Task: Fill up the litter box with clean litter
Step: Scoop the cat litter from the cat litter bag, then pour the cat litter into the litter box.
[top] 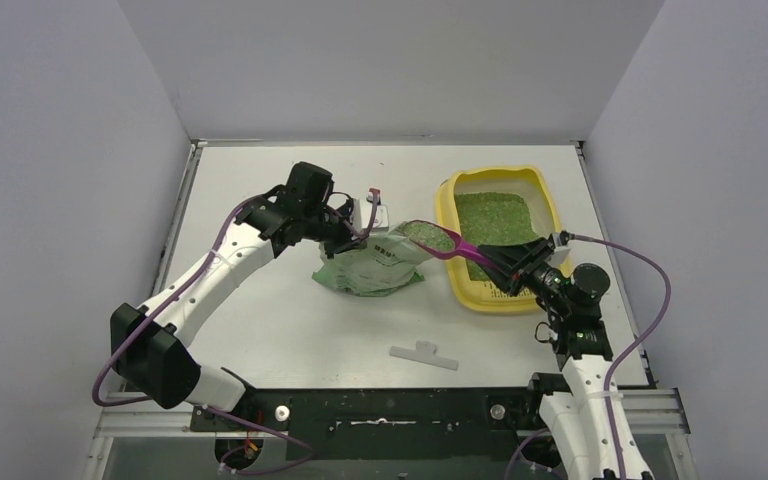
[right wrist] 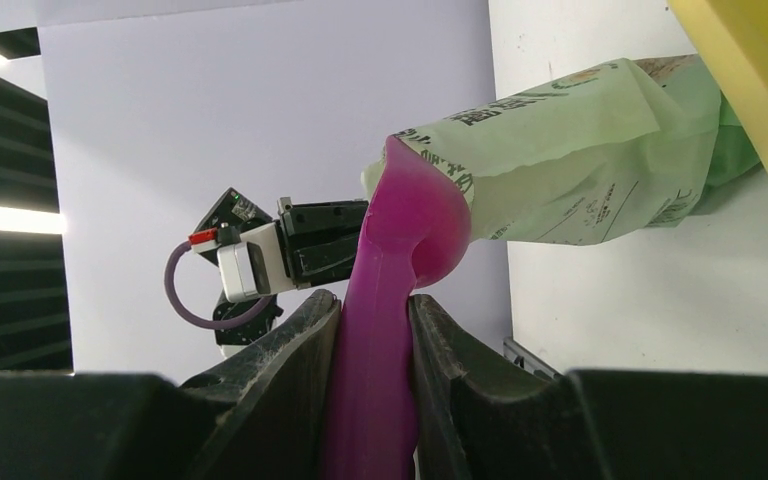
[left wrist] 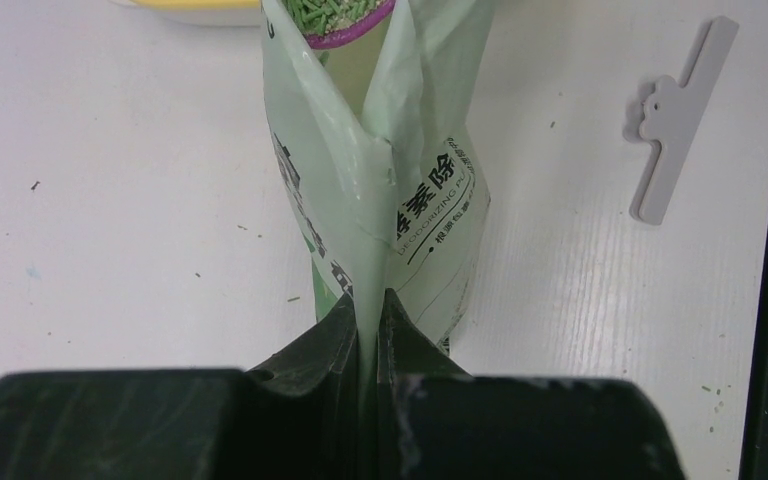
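The yellow litter box [top: 541, 182] lies at the back right of the table, with clean litter [top: 495, 218] spread over its floor. A light-green printed bag [top: 375, 268] lies at mid-table. My left gripper [top: 352, 232] is shut on the bag's edge [left wrist: 372, 200]. My right gripper [top: 508, 266] is shut on the handle of a magenta scoop [right wrist: 390, 300]. The scoop's bowl [top: 428, 236] sits at the bag's mouth, heaped with green granules [left wrist: 335, 12]. In the right wrist view the bowl's underside presses against the bag [right wrist: 580, 150], and the litter box rim [right wrist: 750, 90] shows at the right.
A flat white bag clip [top: 424, 354] lies on the table near the front edge, also in the left wrist view as the clip [left wrist: 680, 115]. White walls close in the table on three sides. A few stray granules dot the tabletop.
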Motion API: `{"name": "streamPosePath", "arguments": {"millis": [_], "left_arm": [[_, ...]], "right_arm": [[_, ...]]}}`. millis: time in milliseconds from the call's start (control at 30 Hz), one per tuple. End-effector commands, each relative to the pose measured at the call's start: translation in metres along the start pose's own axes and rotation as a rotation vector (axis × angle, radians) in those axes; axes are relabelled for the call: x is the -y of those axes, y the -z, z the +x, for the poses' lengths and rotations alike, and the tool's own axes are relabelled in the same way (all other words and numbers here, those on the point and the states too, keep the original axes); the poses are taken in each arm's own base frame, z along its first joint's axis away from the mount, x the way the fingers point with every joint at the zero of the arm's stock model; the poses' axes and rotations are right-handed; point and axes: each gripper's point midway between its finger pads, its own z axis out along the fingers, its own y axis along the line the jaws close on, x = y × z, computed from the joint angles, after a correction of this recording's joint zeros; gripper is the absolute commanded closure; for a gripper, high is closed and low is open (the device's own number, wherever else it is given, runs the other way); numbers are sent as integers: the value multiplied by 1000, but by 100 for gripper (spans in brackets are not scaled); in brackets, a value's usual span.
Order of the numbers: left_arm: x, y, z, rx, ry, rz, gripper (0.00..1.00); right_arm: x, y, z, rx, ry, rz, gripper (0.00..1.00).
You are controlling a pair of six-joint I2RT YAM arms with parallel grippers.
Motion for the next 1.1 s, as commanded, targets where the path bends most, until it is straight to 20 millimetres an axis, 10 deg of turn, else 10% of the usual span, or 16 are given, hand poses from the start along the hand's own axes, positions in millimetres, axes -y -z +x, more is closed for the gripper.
{"name": "streamPosePath", "arguments": {"millis": [0, 533, 1067], "left_arm": [[-11, 3, -13, 44, -11, -38, 100], [-13, 1, -11, 48, 9, -61, 100], [7, 0, 4, 80, 22, -66, 100]], "right_arm": [[-42, 7, 4, -10, 90, -108, 100], [-70, 11, -23, 45, 105, -182, 100], [-42, 30, -104, 259, 82, -139, 100]]}}
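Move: The right hand already grips the pink scoop, its bowl full of litter at the bag's mouth. From this hand the yellow litter box's middle lies about 13 cm ahead, 7 cm to the right and 19 cm below. The litter bag's body stands some 20 cm to the hand's left, 5 cm ahead and 14 cm down; the grey clip lies 13 cm back, 11 cm left. The box is about 36 cm right of the left hand, 10 cm ahead and 15 cm lower. Rising a little over 2 cm at first, then swinging level and ever faster to the right by about 8 cm and forward by 5, the right hand carries the loaded scoop away from the bag's mouth and over the litter box. The wrist turns roughly 15 degrees clockwise, the grip on the handle unchanged. The left hand keeps its pinch on the bag's edge. ##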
